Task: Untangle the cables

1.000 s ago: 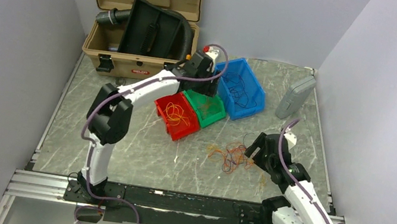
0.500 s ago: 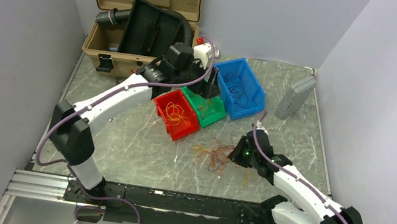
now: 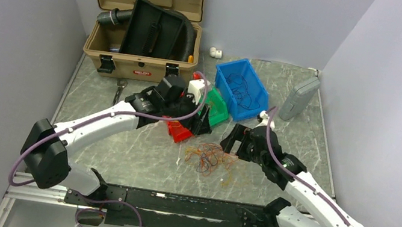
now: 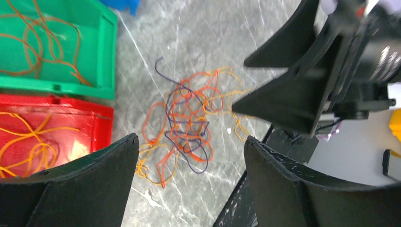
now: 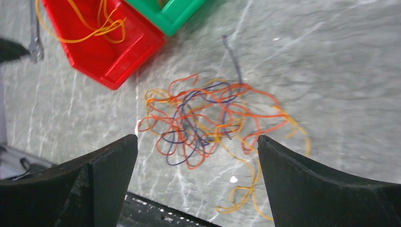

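Note:
The cables (image 3: 209, 159) lie in one loose tangle of thin orange, red and purple wires on the marble table, in front of the bins. My left gripper (image 3: 202, 123) hangs open just above and left of the tangle; in its wrist view the cables (image 4: 189, 120) lie between and beyond its spread fingers (image 4: 94, 184), untouched. My right gripper (image 3: 234, 143) stands open at the tangle's right edge. In the right wrist view the cables (image 5: 208, 120) lie ahead of its gripper (image 5: 197, 138), with nothing held. The right gripper's black fingers (image 4: 293, 90) show in the left wrist view.
A red bin (image 5: 108, 45) with orange wires, a green bin (image 3: 219, 109) and a blue bin (image 3: 243, 90) with dark wires stand behind the tangle. An open tan case (image 3: 140, 18) with a black hose sits far left. A grey box (image 3: 299, 97) lies far right.
My left arm swung back from the bins and down beside the tangle. My right gripper moved left, shut briefly and opened again; the tangle slid left.

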You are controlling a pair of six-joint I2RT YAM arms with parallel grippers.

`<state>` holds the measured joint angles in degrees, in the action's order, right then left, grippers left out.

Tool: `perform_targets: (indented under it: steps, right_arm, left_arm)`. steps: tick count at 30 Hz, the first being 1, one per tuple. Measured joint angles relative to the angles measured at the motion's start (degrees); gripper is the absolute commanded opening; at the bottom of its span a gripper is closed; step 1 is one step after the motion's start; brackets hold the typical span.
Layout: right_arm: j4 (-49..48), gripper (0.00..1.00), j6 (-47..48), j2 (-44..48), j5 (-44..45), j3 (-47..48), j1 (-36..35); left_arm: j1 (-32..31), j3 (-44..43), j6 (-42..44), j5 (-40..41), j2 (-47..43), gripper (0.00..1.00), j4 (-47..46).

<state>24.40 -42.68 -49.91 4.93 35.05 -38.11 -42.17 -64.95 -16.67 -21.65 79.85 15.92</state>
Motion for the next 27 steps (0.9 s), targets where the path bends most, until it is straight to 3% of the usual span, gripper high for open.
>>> perform_targets:
  steps: [4, 10, 15, 21, 27]
  right_arm:
    - [6.43, 1.00, -0.44, 3.80, 5.03, 0.85, 0.59]
    - [11.89, 1.00, -2.10, 6.23, 5.18, -3.28, 0.74]
    - [13.27, 1.00, -4.22, 1.01, 3.54, -5.90, -0.24]
    - [18.08, 1.00, -9.14, -6.08, 8.24, -5.55, -7.96]
    - [19.52, 1.00, -14.80, -6.54, 9.53, -5.33, -10.82]
  left_arm:
    - [-2.12, 2.95, -0.11, 0.26, -0.31, 0.83, -0.39]
    - [-4.11, 4.90, -0.81, 0.50, 0.39, 0.82, -2.01]
    - [-4.33, 7.06, -2.14, 0.52, 1.44, 0.81, -4.59]
    - [-4.33, 9.14, -2.71, 0.52, 1.64, 0.82, -5.53]
    - [-4.33, 9.57, -2.69, 0.50, 1.64, 0.82, -6.23]
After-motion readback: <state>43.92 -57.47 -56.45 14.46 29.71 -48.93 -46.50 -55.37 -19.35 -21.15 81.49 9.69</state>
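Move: The right hand goes for the loose yellow tail on the near-right side of the cable tangle, about 7 cm back, 4 cm to its right and 12 cm below; the tangle's middle is roughly 3 cm back, 3 cm left and 12 cm below. For the left hand, the tangle's middle lies some 7 cm back, 5 cm right and 20 cm below, with the red bin about 5 cm ahead, 7 cm left and 18 cm below. Fully open, the right hand first slides a few centimetres to its right, then swings back and sinks about 10 cm over the yellow tail near the table's front edge, tipping some 30 degrees until its fingers point steeply down. The left hand, also staying open, comes down about 6 cm and back some 3 cm from beside the bins towards the orange-and-purple tangle, easing to a stop still well above the cables. ##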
